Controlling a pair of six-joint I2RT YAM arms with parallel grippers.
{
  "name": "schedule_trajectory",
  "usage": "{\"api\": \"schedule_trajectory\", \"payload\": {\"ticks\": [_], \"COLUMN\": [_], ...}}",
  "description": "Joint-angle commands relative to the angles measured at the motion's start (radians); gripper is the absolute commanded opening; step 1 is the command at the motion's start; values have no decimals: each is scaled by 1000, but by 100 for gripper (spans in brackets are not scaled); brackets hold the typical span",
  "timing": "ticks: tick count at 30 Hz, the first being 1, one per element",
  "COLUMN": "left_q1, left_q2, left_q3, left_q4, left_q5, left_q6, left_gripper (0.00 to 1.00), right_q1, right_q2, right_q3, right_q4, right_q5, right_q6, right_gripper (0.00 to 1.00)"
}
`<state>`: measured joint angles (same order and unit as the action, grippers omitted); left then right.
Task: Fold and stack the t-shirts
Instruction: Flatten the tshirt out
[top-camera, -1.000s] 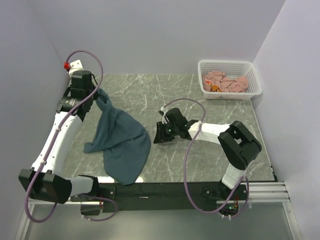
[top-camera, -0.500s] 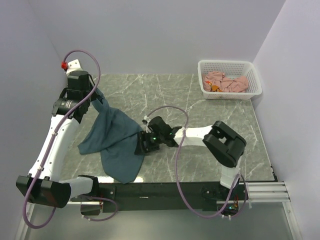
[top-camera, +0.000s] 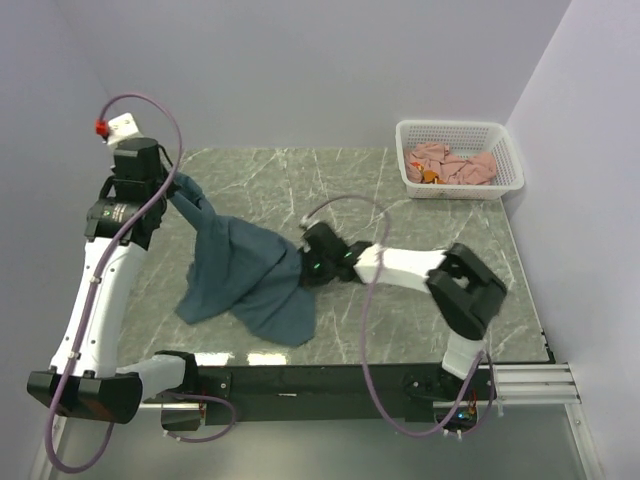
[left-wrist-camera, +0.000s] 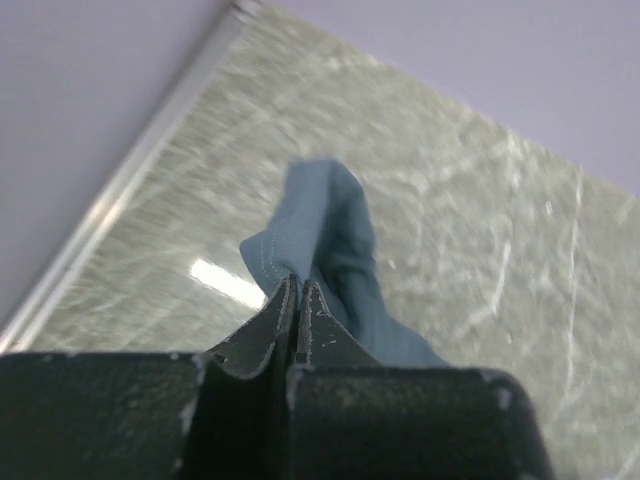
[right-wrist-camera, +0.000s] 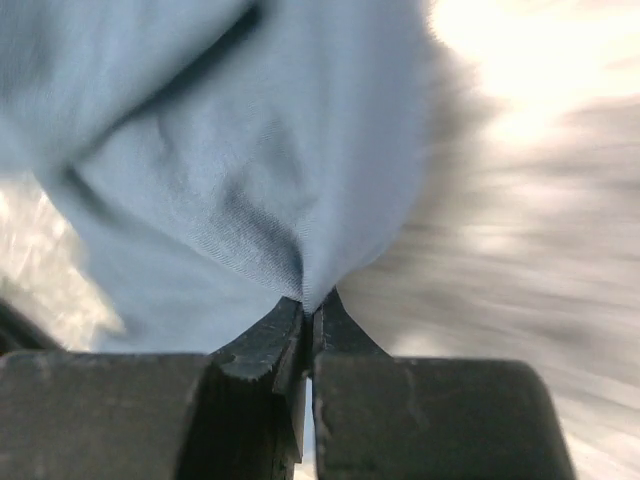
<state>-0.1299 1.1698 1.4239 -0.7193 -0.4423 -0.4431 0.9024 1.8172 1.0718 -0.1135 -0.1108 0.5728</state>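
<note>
The dark slate-blue t-shirt (top-camera: 245, 275) hangs bunched from the upper left down onto the marble table. My left gripper (top-camera: 172, 186) is raised at the far left and shut on one end of it; in the left wrist view the cloth (left-wrist-camera: 325, 235) comes out from between the closed fingertips (left-wrist-camera: 299, 285). My right gripper (top-camera: 298, 268) is low at the shirt's right edge and shut on a pinch of the blue fabric (right-wrist-camera: 230, 170), which fills most of the right wrist view above the gripper (right-wrist-camera: 308, 305). Salmon-pink t-shirts (top-camera: 452, 163) lie crumpled in the basket.
A white lattice basket (top-camera: 510, 155) stands at the table's back right corner, close to the right wall. Grey walls close in the left, back and right sides. The marble table (top-camera: 420, 320) runs to a dark front edge by the arm bases.
My right gripper shut on the shirt's right edge. My left gripper rose and shifted left, pulling the shirt's top end up; the cloth spread rightward.
</note>
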Motion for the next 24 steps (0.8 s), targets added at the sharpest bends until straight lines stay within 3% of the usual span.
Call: {"api": "schedule_trajectory", "payload": {"ticks": [1, 3, 5, 7, 8, 11, 19, 24], "left_q1": [42, 49, 50, 50, 50, 50, 50, 50], "left_q2": [-25, -39, -71, -114, -131, -191, -245, -251], "left_q3": [105, 104, 63, 20, -34, -153, -336, -361], "left_q4": [-2, 0, 17, 32, 52, 105, 150, 152], "left_q5": [-131, -139, -104, -35, -6, 87, 76, 54], "left_q6": [12, -8, -25, -40, -51, -68, -65, -59], "left_gripper": [1, 1, 1, 1, 1, 1, 1, 1], "right_q1": [-222, -316, -415, -442, -442, -410, -23, 125], "right_q2": [-214, -266, -327, -372, -383, -412, -340, -237], "right_q3": [-10, 13, 42, 85, 99, 106, 14, -6], "right_q4": [-176, -264, -323, -341, -354, -322, -242, -262], "right_q5": [171, 235, 279, 330, 338, 214, 115, 207], "right_q6": [-178, -229, -258, -271, -275, -281, -265, -218], "right_gripper": [0, 6, 23, 39, 52, 64, 71, 72]}}
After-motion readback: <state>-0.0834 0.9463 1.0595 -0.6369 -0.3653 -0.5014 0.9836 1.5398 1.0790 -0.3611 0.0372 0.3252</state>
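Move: My right hand, low over the table, holds the right edge of the t-shirt; the bare table it is taken to starts about 14 cm ahead and 22 cm to the right, some 4 cm below. The gathered body of the t-shirt lies level with that hand, about 12 cm left. The basket is some 34 cm ahead and 40 cm right. From my left hand, holding a raised corner, the t-shirt's body is about 8 cm back, 14 cm right, 30 cm below. I fling the t-shirt's edge right, forward and up across the bare table with my right hand, some 25 cm, turning clockwise and opening my fingers wide to let it go. Then I swing that open hand back left and towards me, sinking, to above the t-shirt's near part. My left hand keeps its pinch on the corner, bobs up briefly, then lowers it about 11 cm and eases back. ##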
